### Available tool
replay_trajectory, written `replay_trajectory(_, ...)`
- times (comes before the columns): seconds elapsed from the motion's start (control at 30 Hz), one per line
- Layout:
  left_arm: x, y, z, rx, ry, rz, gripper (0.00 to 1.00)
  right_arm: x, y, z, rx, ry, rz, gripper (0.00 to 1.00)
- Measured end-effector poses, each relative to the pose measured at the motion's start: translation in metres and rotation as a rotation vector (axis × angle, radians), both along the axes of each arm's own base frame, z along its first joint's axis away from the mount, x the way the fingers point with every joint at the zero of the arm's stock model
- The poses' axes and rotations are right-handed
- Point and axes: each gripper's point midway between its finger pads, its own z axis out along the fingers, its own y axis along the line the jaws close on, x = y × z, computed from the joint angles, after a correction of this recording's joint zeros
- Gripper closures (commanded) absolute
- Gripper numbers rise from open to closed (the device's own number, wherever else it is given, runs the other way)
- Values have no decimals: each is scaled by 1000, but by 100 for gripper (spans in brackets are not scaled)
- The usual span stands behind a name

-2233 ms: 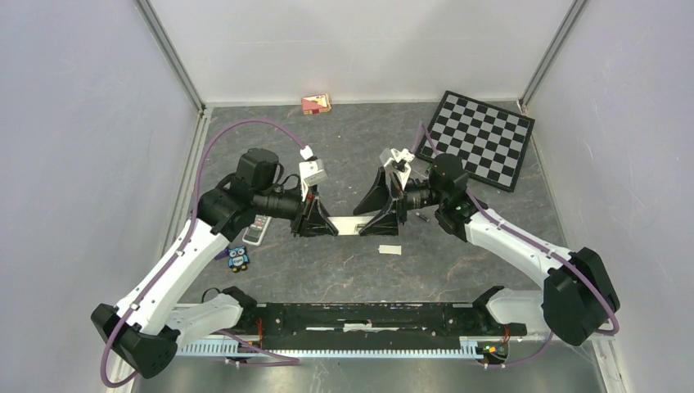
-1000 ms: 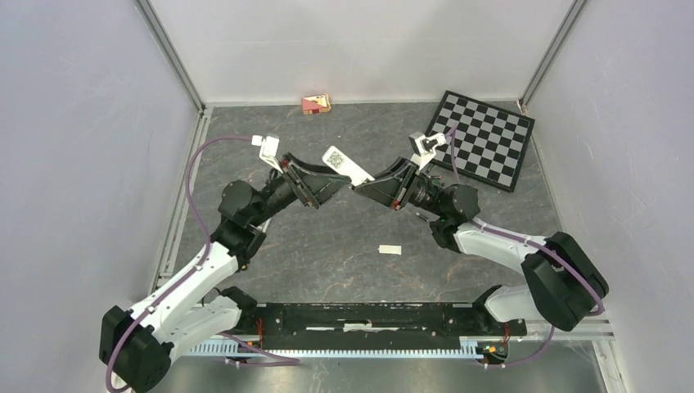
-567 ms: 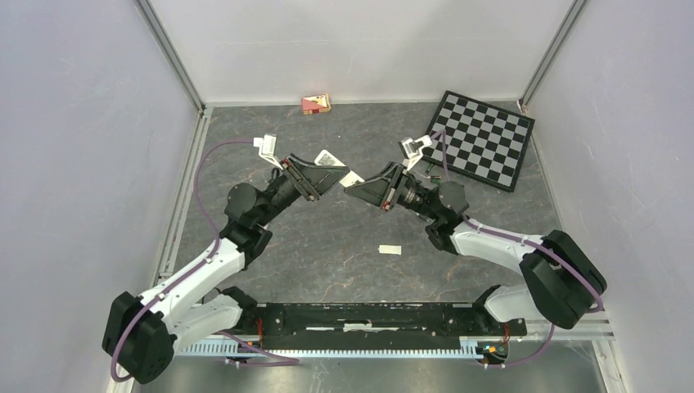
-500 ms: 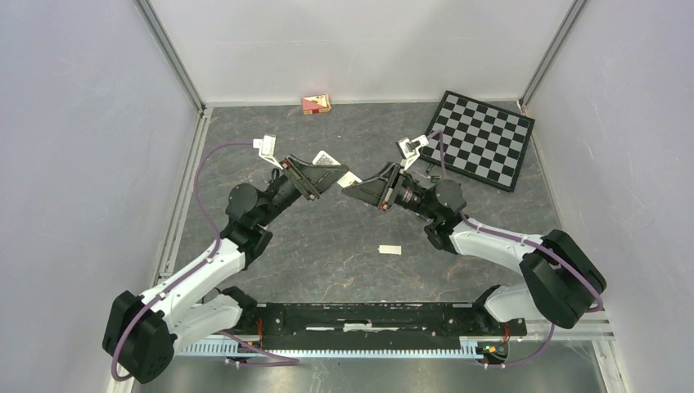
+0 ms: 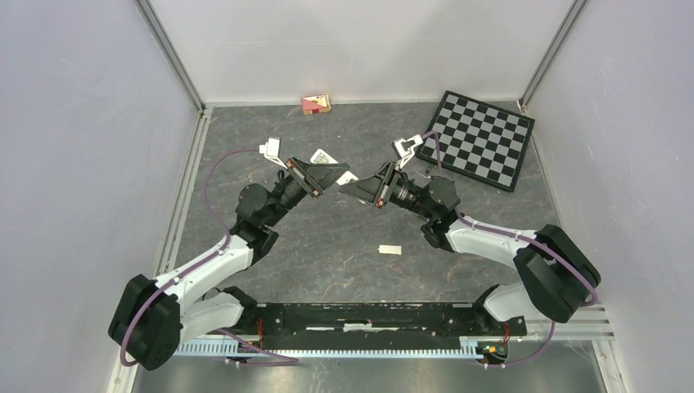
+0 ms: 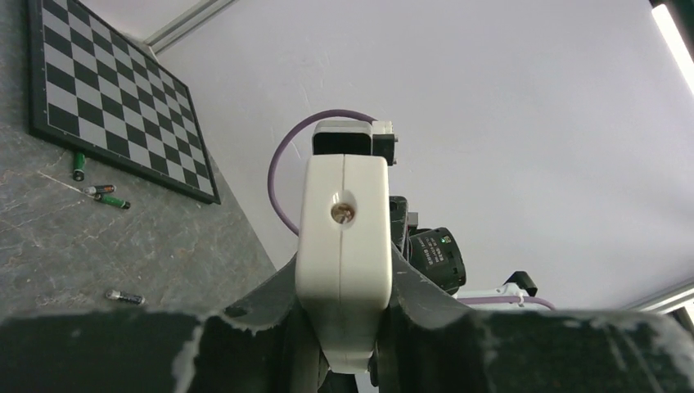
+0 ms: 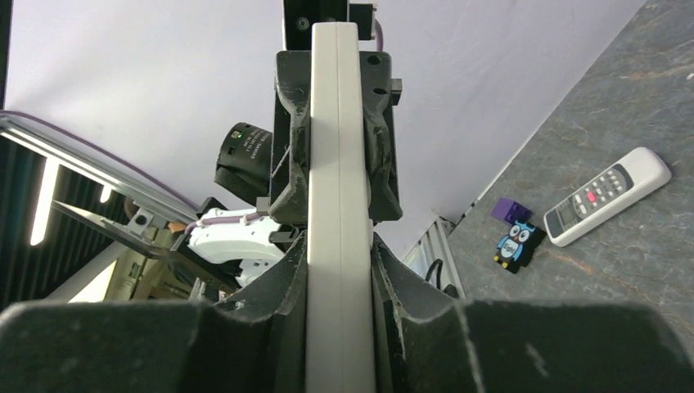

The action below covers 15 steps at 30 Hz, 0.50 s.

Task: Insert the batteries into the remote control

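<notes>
A white remote control is held in the air between both arms, above the middle of the table. My left gripper is shut on its left end, and in the left wrist view the remote stands end-on with the jaws pressed to both its sides. My right gripper is shut on the other end, where the remote appears edge-on between the fingers. Several batteries lie on the table by the checkerboard, one more nearer.
A checkerboard lies at the back right and a small red box at the back wall. A small white strip lies near the middle. A second remote, an owl figure and a purple block lie at the left.
My right gripper has closed onto the remote's free end. Both arms have shifted toward the back and the remote now lies flatter between them.
</notes>
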Motion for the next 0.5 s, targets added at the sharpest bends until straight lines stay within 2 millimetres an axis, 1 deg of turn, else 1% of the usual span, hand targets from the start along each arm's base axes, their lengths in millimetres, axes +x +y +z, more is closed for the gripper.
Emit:
replay_trajectory(0.03, 0, 0, 1, -4, -2, 0, 98, 0, 0, 1, 5, 2, 1, 71)
replay_trajectory(0.07, -1, 0, 2, -7, -7, -2, 98, 0, 0, 2, 11, 4, 3, 53)
replay_trajectory(0.13, 0, 0, 1, -1, -8, 0, 98, 1, 0, 1, 1, -6, -6, 28)
replay_trajectory(0.17, 0, -1, -2, 17, -3, 0, 98, 2, -1, -2, -14, -3, -13, 23)
replay_trajectory(0.27, 3, -4, -14, 119, 6, -3, 98, 9, -5, -21, -115, -25, -48, 17)
replay_trajectory(0.33, 7, -2, -21, 201, -1, -7, 98, 15, -16, -33, -210, -57, -91, 17)
replay_trajectory(0.4, 11, 5, -26, 259, -11, -4, 98, 22, -34, -39, -296, -106, -152, 17)
replay_trajectory(0.5, 15, 17, -37, 342, -16, -28, 98, 32, -69, -39, -420, -193, -278, 25)
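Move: The remote is held between both grippers. Its middle lies about 4 cm left of and 2 cm ahead of the right hand, near its height, and some 2 cm back from the left hand's point. Below, roughly 22 cm under the right hand, the lone battery lies level with it and 21 cm right, the three batteries 11 cm ahead and 25 cm right, and the battery cover 10 cm back and 11 cm right. Down and forward at first, then mostly to the right, the right hand opens its fingers wide, lets go of its end of the remote and draws away about 8 cm, fingers tipping down some 25 degrees while swinging clockwise. The left hand keeps its grip and lowers the remote nearly 4 cm, edging forward and left and rolling its left side up about 20 degrees. ##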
